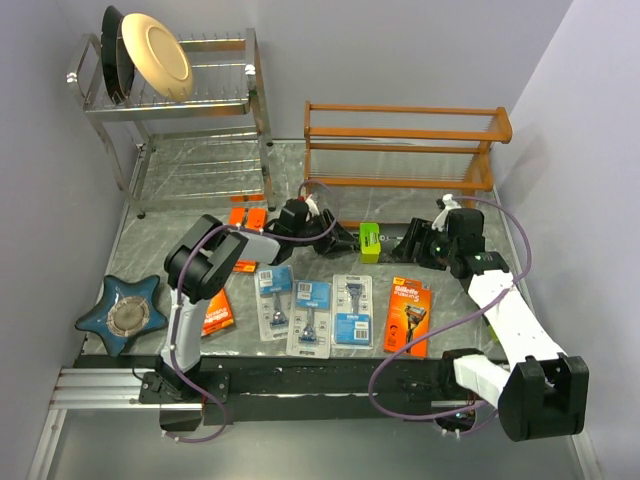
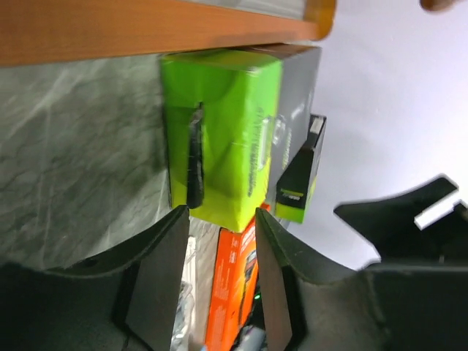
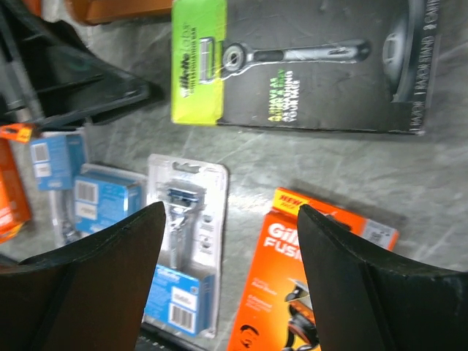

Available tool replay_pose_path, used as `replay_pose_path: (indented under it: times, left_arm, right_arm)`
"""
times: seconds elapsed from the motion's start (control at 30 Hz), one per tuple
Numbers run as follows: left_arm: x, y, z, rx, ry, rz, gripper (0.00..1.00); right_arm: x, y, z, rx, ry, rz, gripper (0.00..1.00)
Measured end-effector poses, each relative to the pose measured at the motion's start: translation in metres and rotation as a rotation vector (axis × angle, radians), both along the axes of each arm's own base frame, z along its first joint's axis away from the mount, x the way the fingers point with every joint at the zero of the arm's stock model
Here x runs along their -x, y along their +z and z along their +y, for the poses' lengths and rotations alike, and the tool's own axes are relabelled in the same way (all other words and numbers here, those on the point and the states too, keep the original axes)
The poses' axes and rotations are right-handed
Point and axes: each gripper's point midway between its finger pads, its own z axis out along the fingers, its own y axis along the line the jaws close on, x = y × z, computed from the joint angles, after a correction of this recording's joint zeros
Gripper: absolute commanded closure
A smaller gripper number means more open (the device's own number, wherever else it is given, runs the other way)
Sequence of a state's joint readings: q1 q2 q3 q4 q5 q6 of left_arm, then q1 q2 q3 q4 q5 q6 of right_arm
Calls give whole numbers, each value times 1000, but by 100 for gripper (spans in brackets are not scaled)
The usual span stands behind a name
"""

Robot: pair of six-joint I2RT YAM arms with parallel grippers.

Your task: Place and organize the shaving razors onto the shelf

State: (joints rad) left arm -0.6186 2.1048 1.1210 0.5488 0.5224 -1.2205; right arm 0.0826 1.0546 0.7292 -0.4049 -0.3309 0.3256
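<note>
The shelf (image 1: 400, 145), low and reddish-brown, stands at the back right with bare tiers. A lime-green-and-black razor box (image 1: 370, 242) lies flat in front of it. My left gripper (image 1: 345, 240) points at its green end (image 2: 219, 139). Its jaws (image 2: 219, 212) are partly parted, with the box end just at the tips and no grip showing. My right gripper (image 1: 415, 243) is open and empty (image 3: 232, 212) above a blister card (image 3: 186, 241) and an orange pack (image 3: 307, 292). A second green-and-black box (image 2: 301, 175) shows beyond the first.
Three blue blister cards (image 1: 310, 318) and an orange pack (image 1: 408, 317) lie in a row near the arm bases. More orange packs lie at the left (image 1: 218, 315) and behind (image 1: 245, 218). A chrome dish rack (image 1: 180, 110) and a blue star dish (image 1: 122, 312) stand at the left.
</note>
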Motion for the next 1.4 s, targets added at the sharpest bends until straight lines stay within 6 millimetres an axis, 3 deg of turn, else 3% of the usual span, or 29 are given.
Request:
replay_pose_path:
  times: [0.17, 0.3, 0.4, 0.5, 0.6, 0.73, 0.77, 0.8, 0.97, 1.23, 1.4]
  left_arm:
    - [4, -10, -5, -2, 42, 85, 56]
    - [5, -26, -7, -12, 57, 122, 70]
    - [3, -27, -12, -3, 58, 121, 77]
    - [2, -27, -12, 3, 61, 129, 75]
    - [2, -25, -13, 11, 65, 130, 66]
    - [2, -25, -12, 17, 65, 124, 66]
    - [2, -25, -12, 17, 65, 122, 68]
    - [2, -25, -12, 17, 65, 119, 81]
    - [-1, -21, -14, 33, 59, 88, 99]
    - [0, -14, -14, 32, 64, 96, 99]
    - [12, 11, -13, 1, 75, 128, 99]
  right_arm:
    - [2, 3, 7, -43, 15, 10, 19]
    - [3, 3, 10, -64, 11, 14, 16]
    - [5, -7, 7, -93, -27, 44, 10]
    - [7, -26, -2, -131, -99, 116, 9]
    - [11, -46, -13, -168, -178, 199, 9]
    - [11, -52, -19, -211, -228, 223, 7]
    - [11, -52, -18, -220, -232, 222, 6]
    - [11, -53, -17, -227, -234, 222, 6]
    - [23, -64, -17, -230, -243, 239, 0]
    - [26, -67, -31, -249, -332, 244, 0]
    - [16, -55, -28, -337, -392, 223, 0]
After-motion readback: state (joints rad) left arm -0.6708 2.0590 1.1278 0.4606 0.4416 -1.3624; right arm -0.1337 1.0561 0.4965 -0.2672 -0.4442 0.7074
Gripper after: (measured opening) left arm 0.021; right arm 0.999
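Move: The razor box's black hanging tab is about 2 cm to the left hand's right, level with it fore and aft and 2 cm below. The green-and-black box's middle is some 11 cm to the right, 1 cm ahead and 3 cm below. From the right hand, the box's middle is about 7 cm ahead, 1 cm left and 10 cm below; the orange Fusion box is some 9 cm back, 3 cm right and 12 cm below. The left hand eases down about 3 cm and a little right with its fingers tipping slightly lower, shuts them fully to pinch the thin tab at the box's green end, then lifts some 3.5 cm, drawing back slightly at the end. The right hand, empty, sinks past 5 cm towards the box's right end, also going back and right, turns about 20 degrees clockwise with its left side rolling up, spreads its fingers fully, and rises slightly at the finish. ##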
